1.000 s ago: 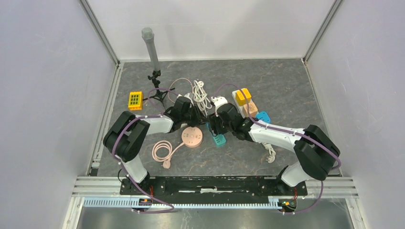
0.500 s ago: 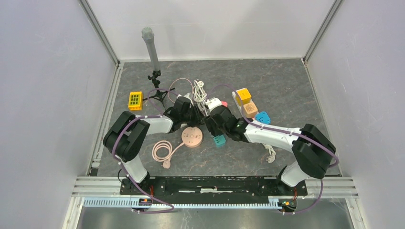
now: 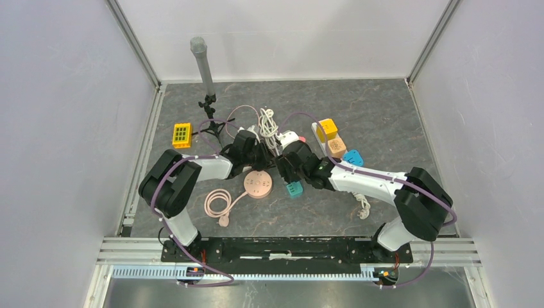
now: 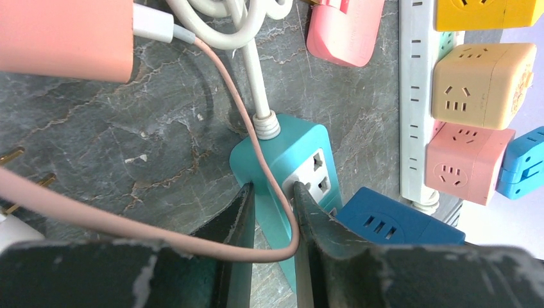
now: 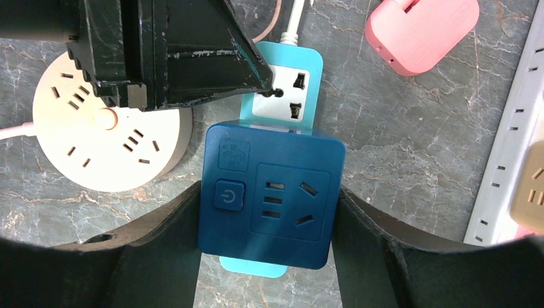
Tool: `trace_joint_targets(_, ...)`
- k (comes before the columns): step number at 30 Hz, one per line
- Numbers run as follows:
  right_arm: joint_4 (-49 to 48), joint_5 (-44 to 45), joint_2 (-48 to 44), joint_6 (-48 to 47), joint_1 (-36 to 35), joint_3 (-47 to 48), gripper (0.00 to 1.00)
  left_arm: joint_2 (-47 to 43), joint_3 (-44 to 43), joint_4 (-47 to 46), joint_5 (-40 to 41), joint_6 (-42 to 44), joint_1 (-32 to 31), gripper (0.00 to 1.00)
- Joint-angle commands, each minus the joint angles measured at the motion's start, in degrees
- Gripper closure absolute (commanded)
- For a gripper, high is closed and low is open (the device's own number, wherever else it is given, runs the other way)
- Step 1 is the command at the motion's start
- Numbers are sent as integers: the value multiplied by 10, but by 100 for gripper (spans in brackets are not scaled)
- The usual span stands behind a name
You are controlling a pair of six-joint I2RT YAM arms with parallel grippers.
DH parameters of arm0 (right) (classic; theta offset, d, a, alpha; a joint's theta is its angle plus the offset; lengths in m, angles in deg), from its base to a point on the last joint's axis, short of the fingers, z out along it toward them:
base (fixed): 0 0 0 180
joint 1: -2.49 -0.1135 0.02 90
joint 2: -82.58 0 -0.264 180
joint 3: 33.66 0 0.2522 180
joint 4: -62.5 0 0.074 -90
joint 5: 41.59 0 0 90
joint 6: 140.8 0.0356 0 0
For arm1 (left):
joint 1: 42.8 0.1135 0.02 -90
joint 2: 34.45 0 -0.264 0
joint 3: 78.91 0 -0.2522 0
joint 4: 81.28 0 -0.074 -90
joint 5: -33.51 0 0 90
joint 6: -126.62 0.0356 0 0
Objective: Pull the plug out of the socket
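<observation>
The socket is a teal power strip (image 4: 289, 154) lying on the dark marble table, seen also in the right wrist view (image 5: 290, 83) and poking out below the arms (image 3: 294, 189). The plug, a dark blue cube adapter (image 5: 269, 192), sits over the strip's near half (image 4: 398, 221). My right gripper (image 5: 269, 212) is shut on the plug's two sides. My left gripper (image 4: 272, 199) is shut on the strip's left edge, with a pink cable (image 4: 224, 90) running between its fingers. From above, the plug is hidden under my right gripper (image 3: 290, 170).
A round cream socket (image 5: 102, 128) lies left of the strip. A white power strip (image 4: 417, 96) carries yellow, beige and pink cubes at right. A pink adapter (image 5: 423, 25), a white cord bundle (image 3: 268, 125), a small tripod (image 3: 208, 109) and a yellow block (image 3: 181, 135) stand further back.
My right arm has shifted a little left toward the left gripper with the plug in its grip, uncovering the adapter behind it. The left arm has stayed put.
</observation>
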Motion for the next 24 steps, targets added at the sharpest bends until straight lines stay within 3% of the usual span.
trace_joint_targets(1, -26, -27, -66, 4, 0, 36, 100, 52, 35, 117, 36, 32, -9, 72)
trace_joint_targets(13, 38, 15, -143, 0, 72, -29, 100, 9, -7, 138, -14, 40, -9, 67)
trace_joint_targets(15, 50, 14, -140, 1, 75, -38, 100, -5, -21, 155, -29, 37, -9, 61)
trace_joint_targets(18, 54, 4, -136, 1, 77, -55, 100, -25, -55, 198, -71, 18, -7, 40)
trace_joint_targets(20, 56, 1, -130, 2, 77, -66, 100, -45, -58, 198, -90, 2, -7, 32)
trace_joint_targets(24, 41, -26, -108, 3, 79, -86, 100, -80, -75, 236, -80, 13, -7, 22)
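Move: Directly beneath the right hand, its middle some 5 cm down, is the teal socket strip; the right fingers already hold the blue plug seated on it. From the right hand, the round socket lies about 10 cm left and 5 cm back, the small pink plug 9 cm ahead and 3 cm right, both on the table. The left hand still grips the strip's far end; from there the blue plug is about 4 cm right, 3 cm back and 4 cm higher. Pulling up with the blue plug kept in its grip, the right hand springs about 8 cm upward off the teal strip, swings right, then sinks back to near its starting height, ending 8 cm to the right. The left hand holds the strip end until the plug is away, then opens wide, letting go as it draws back some 3 cm and slightly up, tipping down. ##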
